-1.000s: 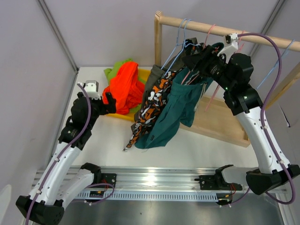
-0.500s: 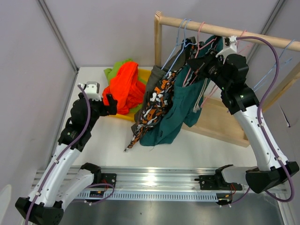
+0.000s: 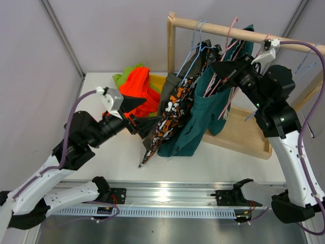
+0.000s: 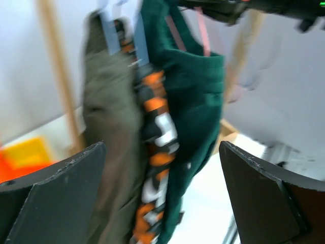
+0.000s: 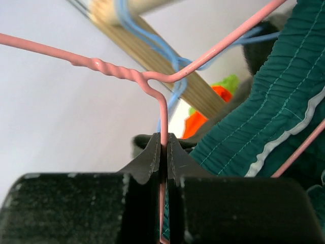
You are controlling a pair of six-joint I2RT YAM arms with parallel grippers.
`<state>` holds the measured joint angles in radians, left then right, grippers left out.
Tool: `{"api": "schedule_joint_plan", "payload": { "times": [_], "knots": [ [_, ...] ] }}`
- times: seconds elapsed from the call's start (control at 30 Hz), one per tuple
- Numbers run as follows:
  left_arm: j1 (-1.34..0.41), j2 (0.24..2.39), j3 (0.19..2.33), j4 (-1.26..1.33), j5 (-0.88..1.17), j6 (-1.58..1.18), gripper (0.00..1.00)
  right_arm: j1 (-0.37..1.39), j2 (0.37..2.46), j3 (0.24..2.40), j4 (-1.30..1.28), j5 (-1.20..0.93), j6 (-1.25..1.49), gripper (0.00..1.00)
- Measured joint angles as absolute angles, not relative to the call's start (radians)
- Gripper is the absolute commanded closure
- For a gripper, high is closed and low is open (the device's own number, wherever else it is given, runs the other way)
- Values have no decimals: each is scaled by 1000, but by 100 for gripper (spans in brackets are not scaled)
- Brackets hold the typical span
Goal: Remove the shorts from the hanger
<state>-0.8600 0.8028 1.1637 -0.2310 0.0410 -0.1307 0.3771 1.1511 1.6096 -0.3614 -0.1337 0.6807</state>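
Observation:
My right gripper (image 3: 219,66) (image 5: 164,142) is shut on the wire of a pink hanger (image 3: 225,81) (image 5: 162,114), just below its twisted neck. The dark teal shorts (image 3: 195,119) (image 4: 198,86) (image 5: 284,101) hang from that hanger, lifted close under the wooden rail (image 3: 203,26). Beside them on blue hangers hang the camouflage shorts (image 3: 170,119) (image 4: 157,132) and the olive-grey shorts (image 3: 167,89) (image 4: 109,112). My left gripper (image 3: 134,123) (image 4: 162,203) is open, empty, and points at the hanging shorts from the left. Orange-red shorts (image 3: 139,91) and lime green shorts (image 3: 124,77) lie on the table.
The rack has an upright post (image 3: 171,46) at its left end and a flat wooden base (image 3: 244,134) on the table. A yellow object (image 3: 156,81) lies under the orange-red shorts. More wire hangers hang at the rail's right end (image 3: 304,61).
The right gripper shut on the pink hanger and raised it, lifting the teal shorts toward the rail. The left arm swung right toward the hanging shorts.

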Motion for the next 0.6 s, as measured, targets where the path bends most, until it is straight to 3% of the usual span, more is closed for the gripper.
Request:
{"api": "schedule_joint_plan", "payload": {
  "times": [0.23,0.6],
  "knots": [
    [-1058,982,1158,-70,110,-131,1,384,1106,1645,-387,-152,732,100],
    [-1175,1199,1164,62,131,-134,1,385,1065,1646,-415,-154,764,100]
  ]
}}
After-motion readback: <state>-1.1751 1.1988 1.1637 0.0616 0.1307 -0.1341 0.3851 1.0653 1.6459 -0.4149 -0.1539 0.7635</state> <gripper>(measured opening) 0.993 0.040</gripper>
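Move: The teal shorts, hanging from the pink hanger that the right gripper already pinches, lie about 18 cm to the right of the left gripper, some 6 cm ahead and 4 cm lower. The patterned shorts hang nearer, about 10 cm right and 8 cm ahead; the grey pair sits about 6 cm right and 12 cm ahead, both slightly below. From the right gripper the teal shorts hang roughly 18 cm below, 6 cm left and 3 cm back. Sweep the open left gripper about 16 cm to the right, across the near side of the patterned shorts towards the teal ones, sinking and drawing back some 5 cm as it goes and swinging the fingers about 20 degrees clockwise. Keep the right gripper shut on the pink hanger and draw it back 4 to 5 cm and up 3 cm, away from the rod. ##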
